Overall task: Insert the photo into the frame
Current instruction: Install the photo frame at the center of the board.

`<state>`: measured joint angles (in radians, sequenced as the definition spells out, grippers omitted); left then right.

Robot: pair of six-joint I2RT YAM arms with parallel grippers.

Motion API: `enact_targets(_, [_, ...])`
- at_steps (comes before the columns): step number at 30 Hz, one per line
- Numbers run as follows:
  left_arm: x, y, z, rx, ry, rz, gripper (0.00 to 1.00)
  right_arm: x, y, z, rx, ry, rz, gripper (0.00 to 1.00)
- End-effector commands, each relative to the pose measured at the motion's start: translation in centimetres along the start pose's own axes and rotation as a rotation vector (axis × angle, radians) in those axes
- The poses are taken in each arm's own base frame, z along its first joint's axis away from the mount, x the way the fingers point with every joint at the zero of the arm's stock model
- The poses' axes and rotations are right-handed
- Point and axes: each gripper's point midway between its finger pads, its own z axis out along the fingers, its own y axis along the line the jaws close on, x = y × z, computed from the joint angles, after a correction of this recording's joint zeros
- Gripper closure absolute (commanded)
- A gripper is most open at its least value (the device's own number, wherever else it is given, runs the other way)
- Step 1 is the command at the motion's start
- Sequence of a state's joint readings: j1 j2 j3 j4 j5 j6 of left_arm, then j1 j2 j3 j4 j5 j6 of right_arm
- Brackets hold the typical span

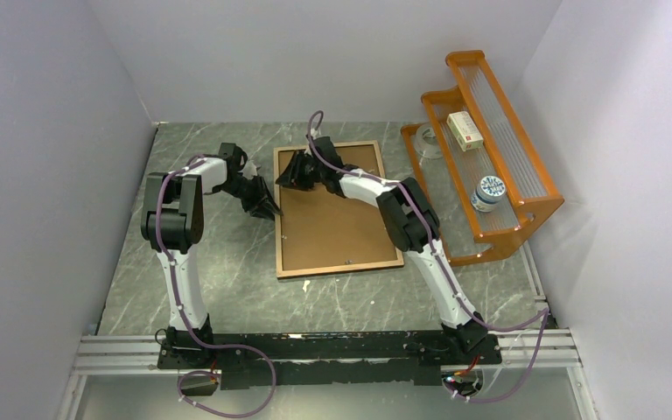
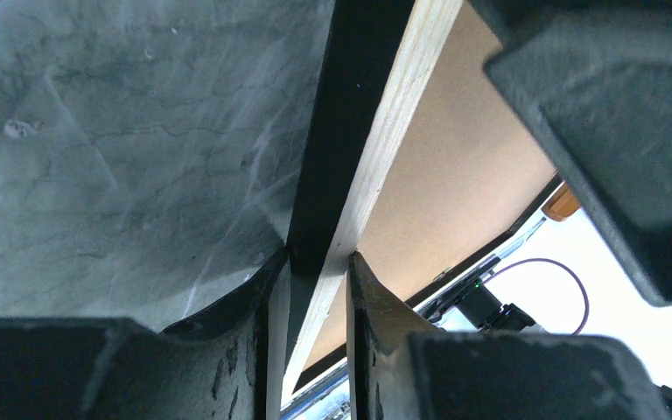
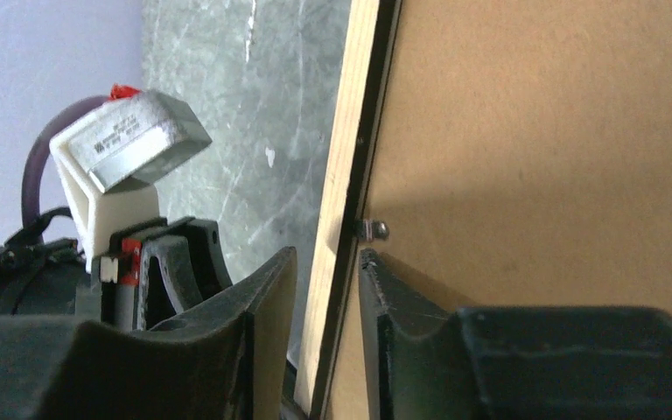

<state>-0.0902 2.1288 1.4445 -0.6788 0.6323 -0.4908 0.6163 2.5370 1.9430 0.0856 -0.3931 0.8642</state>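
Note:
The frame (image 1: 339, 267) lies back up on the table, its light-wood rails around the brown backing board (image 1: 337, 223). The photo is hidden. My left gripper (image 1: 267, 208) is at the frame's left rail; in the left wrist view that gripper (image 2: 318, 258) is shut on the wood-and-black rail (image 2: 385, 131). My right gripper (image 1: 287, 175) sits further back on the same rail. In the right wrist view the right gripper (image 3: 328, 254) straddles the rail (image 3: 350, 131). One finger stands off the wood and the other is over the backing board (image 3: 534, 157), next to a small metal tab (image 3: 374, 230).
An orange rack (image 1: 525, 206) stands at the right, holding a small box (image 1: 465, 129) and a round jar (image 1: 488, 192), with a tape roll (image 1: 427, 140) at its far end. Grey walls close in on three sides. The left arm's wrist camera (image 3: 131, 149) is close beside the right gripper.

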Motion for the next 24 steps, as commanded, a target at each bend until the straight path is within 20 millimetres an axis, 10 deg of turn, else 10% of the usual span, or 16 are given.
enact_targets(1, [-1.2,3.7,2.5,-0.142,-0.039,0.006,0.84,-2.4,1.7,-3.1,0.029,-0.072,-0.073,0.61])
enact_targets(4, [-1.3,3.6,2.2,-0.145,-0.049,0.009,0.81,-5.3,3.9,-6.4,0.051,-0.133,-0.141,0.55])
enact_targets(8, [-1.3,3.6,1.9,-0.160,-0.054,0.005,0.78,-7.7,1.9,-10.9,0.211,-0.195,-0.166,0.48])
enact_targets(18, [-1.2,3.6,1.3,-0.179,-0.059,0.004,0.74,-11.6,-11.2,-23.1,0.801,-0.290,-0.161,0.19])
enact_targets(24, [-0.7,3.7,1.7,-0.165,-0.044,-0.005,0.74,-12.3,-15.7,-24.2,0.924,-0.237,-0.158,0.14])
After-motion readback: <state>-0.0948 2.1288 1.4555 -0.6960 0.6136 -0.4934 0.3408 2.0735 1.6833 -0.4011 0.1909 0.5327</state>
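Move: The silver clip near the far end of the frame's right rail lies about 28 cm to the right hand's right, some 5 cm farther out and 2 cm lower. The left rail's far clip sits right at its fingertips, within a centimetre or so. The top clip is 10 cm right and 11 cm ahead, the lower right clip 33 cm right and 14 cm back. From the left hand, the target clip is 31 cm right and 15 cm ahead. Rightward, nearly 30 cm and fast, the right hand leaves the left rail's clip and arcs over the brown board towards the far clip on the right rail, drifting a little forward; it climbs about 10 cm on the way, then starts sinking. The wrist swings clockwise and tips the fingers from pointing left to forward-and-down while they open wide. The left hand stays put, still pinching the left rail. ##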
